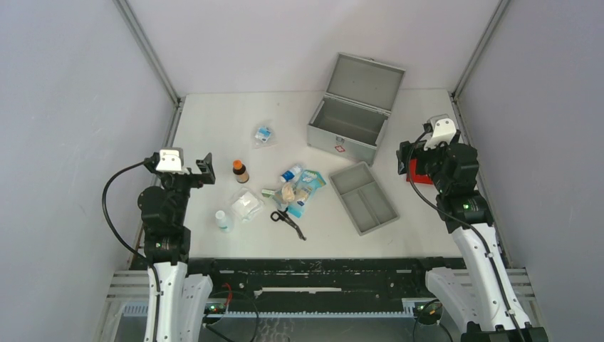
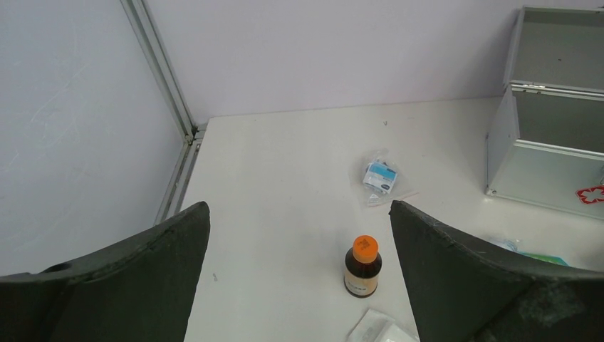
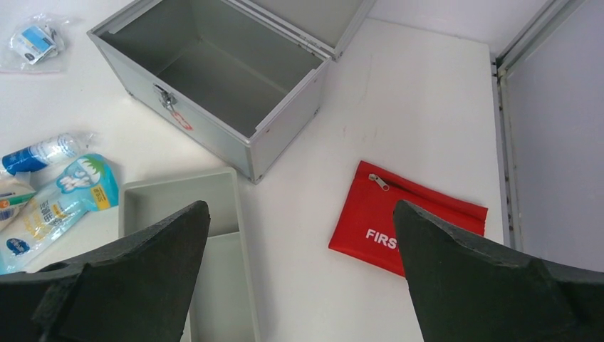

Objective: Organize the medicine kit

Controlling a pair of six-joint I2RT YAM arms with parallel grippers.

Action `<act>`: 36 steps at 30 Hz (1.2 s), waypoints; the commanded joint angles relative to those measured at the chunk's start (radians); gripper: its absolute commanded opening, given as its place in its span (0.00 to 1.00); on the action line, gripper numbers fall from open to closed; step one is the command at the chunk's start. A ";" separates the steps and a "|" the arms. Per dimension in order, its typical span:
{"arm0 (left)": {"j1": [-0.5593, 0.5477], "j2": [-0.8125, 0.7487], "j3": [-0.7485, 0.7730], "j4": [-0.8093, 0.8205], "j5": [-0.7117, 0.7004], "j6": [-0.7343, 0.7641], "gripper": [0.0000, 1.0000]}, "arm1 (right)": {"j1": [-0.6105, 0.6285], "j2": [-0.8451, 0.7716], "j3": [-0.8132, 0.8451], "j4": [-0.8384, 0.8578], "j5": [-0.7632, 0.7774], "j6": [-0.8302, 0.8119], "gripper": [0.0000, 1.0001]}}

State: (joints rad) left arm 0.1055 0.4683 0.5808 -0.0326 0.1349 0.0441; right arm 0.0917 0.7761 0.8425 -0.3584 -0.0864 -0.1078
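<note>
The medicine kit (image 1: 350, 129) is a grey metal box at the back right of the table, with its lid up and a red-white sticker on the front. Its inside (image 3: 214, 78) holds nothing. My left gripper (image 1: 205, 168) hangs open over the left side of the table. A brown bottle with an orange cap (image 2: 363, 267) stands just ahead of it, near the right finger. My right gripper (image 3: 300, 210) is open above bare table, between a shallow grey three-compartment tray (image 3: 178, 199) and a red first-aid pouch (image 3: 399, 214).
Loose supplies lie mid-table: a small bag with a blue item (image 1: 264, 135), a white gauze packet (image 1: 246, 205), a small clear bottle (image 1: 224, 220), black scissors (image 1: 288, 222) and a pile of blue packets (image 1: 303, 187). Walls close in the left, back and right.
</note>
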 commanded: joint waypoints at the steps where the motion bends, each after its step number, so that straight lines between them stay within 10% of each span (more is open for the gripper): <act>1: 0.011 -0.005 0.000 0.045 0.013 -0.012 1.00 | 0.002 -0.006 0.019 0.070 0.060 0.005 1.00; 16: 0.000 0.010 0.014 0.027 0.041 -0.009 1.00 | -0.121 0.230 0.066 0.095 0.301 0.115 1.00; 36: -0.009 0.034 0.017 0.020 0.074 -0.009 1.00 | -0.429 0.780 0.229 0.047 0.228 0.344 0.96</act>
State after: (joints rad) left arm 0.1005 0.4915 0.5808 -0.0319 0.1761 0.0441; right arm -0.2970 1.5021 1.0027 -0.3107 0.1726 0.1879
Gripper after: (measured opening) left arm 0.996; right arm 0.962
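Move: Out to the right of the right hand lies the red first aid kit, flat on the table, about 14 cm to its right, 9 cm ahead and 25 cm below. The grey divided tray stands roughly 10 cm to this hand's left and about level with it fore and aft, 24 cm down; the open metal box is some 19 cm ahead and 15 cm left, about 19 cm below. From the left hand the kit is about 70 cm right, 13 cm ahead and 29 cm down. Swinging out to the right and down over the red first aid kit, the right arm carries its open, empty gripper about 17 cm right and 16 cm down, reaching some 7 cm forward as well and sinking most steeply at the end. The wrist turns clockwise by roughly 40 degrees and tips the fingers about 30 degrees further down; they stay wide open and stop short of the kit. ##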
